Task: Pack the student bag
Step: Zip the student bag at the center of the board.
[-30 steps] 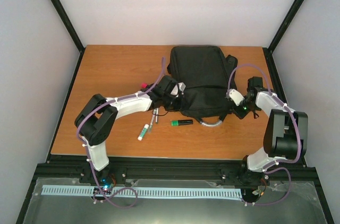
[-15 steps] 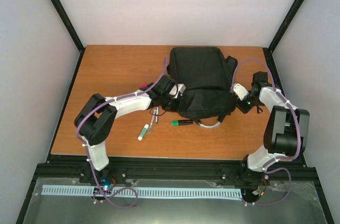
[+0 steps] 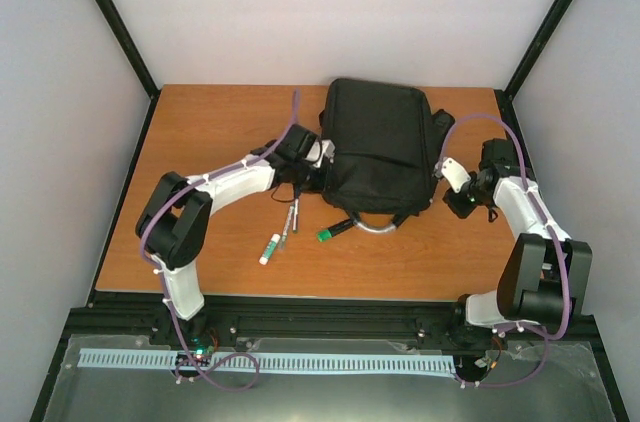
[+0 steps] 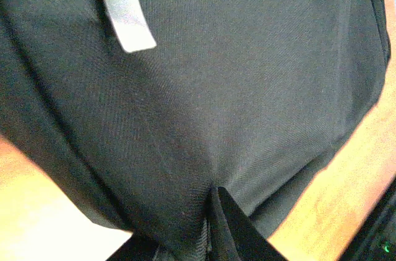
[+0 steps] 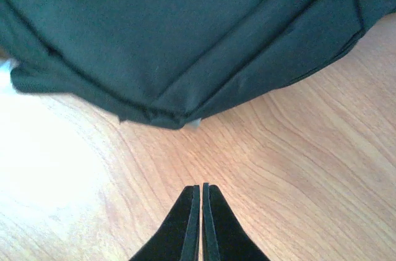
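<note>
The student bag (image 3: 378,147), a large black soft backpack, lies flat at the back middle of the table, its curved grey handle (image 3: 374,226) toward me. My left gripper (image 3: 323,164) is at the bag's left edge. In the left wrist view black fabric (image 4: 204,75) fills the frame, and a fold of it is pinched at the left gripper's (image 4: 215,198) tips. My right gripper (image 3: 442,188) hovers just off the bag's right side. In the right wrist view the right gripper (image 5: 201,188) is shut and empty over bare wood, a short gap from the bag's edge (image 5: 167,119).
A green highlighter (image 3: 335,230) lies just in front of the bag. A pen (image 3: 293,216) and a white glue stick with a green label (image 3: 269,248) lie left of the highlighter. Black frame posts border the table (image 3: 200,132) on both sides.
The bag has slid toward the back and turned a little, the left gripper moving with it. The right gripper rose a little. The highlighter has swung to a slant.
</note>
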`<action>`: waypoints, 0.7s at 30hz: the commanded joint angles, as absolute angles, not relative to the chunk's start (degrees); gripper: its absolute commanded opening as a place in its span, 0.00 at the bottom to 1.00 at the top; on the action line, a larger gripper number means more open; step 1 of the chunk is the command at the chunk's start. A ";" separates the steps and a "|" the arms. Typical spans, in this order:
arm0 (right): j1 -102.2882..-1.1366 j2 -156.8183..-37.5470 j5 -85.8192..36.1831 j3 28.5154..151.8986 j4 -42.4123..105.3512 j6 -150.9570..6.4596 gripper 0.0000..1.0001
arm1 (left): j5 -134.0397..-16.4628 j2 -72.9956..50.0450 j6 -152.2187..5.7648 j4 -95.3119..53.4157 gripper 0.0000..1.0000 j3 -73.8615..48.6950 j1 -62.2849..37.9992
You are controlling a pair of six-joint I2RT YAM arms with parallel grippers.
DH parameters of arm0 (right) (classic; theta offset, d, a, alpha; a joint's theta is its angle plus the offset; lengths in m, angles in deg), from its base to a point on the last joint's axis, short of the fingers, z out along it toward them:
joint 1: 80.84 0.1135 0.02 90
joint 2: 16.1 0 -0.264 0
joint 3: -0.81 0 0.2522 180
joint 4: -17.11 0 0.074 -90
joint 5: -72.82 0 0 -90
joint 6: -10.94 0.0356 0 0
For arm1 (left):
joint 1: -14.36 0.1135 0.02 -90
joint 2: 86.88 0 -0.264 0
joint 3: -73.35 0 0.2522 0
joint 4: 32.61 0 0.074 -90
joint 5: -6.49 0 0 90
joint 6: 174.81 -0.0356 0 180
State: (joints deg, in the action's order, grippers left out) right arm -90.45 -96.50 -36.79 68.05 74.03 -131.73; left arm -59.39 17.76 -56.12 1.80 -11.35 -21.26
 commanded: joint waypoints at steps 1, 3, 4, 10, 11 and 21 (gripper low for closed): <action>-89.32 -96.78 -39.32 67.31 74.78 -130.12 0.03 | -65.00 19.16 -58.48 1.13 0.22 -19.42 -18.29; -89.33 -97.16 -39.80 67.58 74.79 -129.05 0.03 | -67.46 18.99 -57.97 3.18 0.42 -20.82 -18.31; -89.35 -97.06 -39.70 67.22 74.40 -128.54 0.03 | -68.29 18.48 -57.41 3.77 0.48 -20.87 -18.33; -89.28 -97.76 -39.88 63.23 69.20 -127.01 0.27 | -73.25 13.13 -57.99 4.64 0.58 -17.79 -20.31; -89.29 -98.56 -40.87 63.37 69.05 -126.60 0.30 | -72.80 12.33 -59.50 3.59 0.59 -17.11 -21.33; -89.30 -108.21 -49.49 71.53 68.58 -120.72 0.42 | -81.15 16.11 -83.79 -7.98 0.64 -17.80 -36.97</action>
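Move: The left hand still pinches the student bag's left side; the bag's middle lies about 9 cm ahead, 10 cm right and 4 cm lower. The handle is roughly 10 cm back and 10 cm right of that hand, the green marker some 10 cm back and 1 cm right. From the closed right hand, the bag's middle is about 14 cm ahead, 17 cm left and 4 cm lower, the handle 6 cm back and 18 cm left. Left hand releases the bag going 5 cm forward, swings right, back and up; right opens, sinking 4 cm. ##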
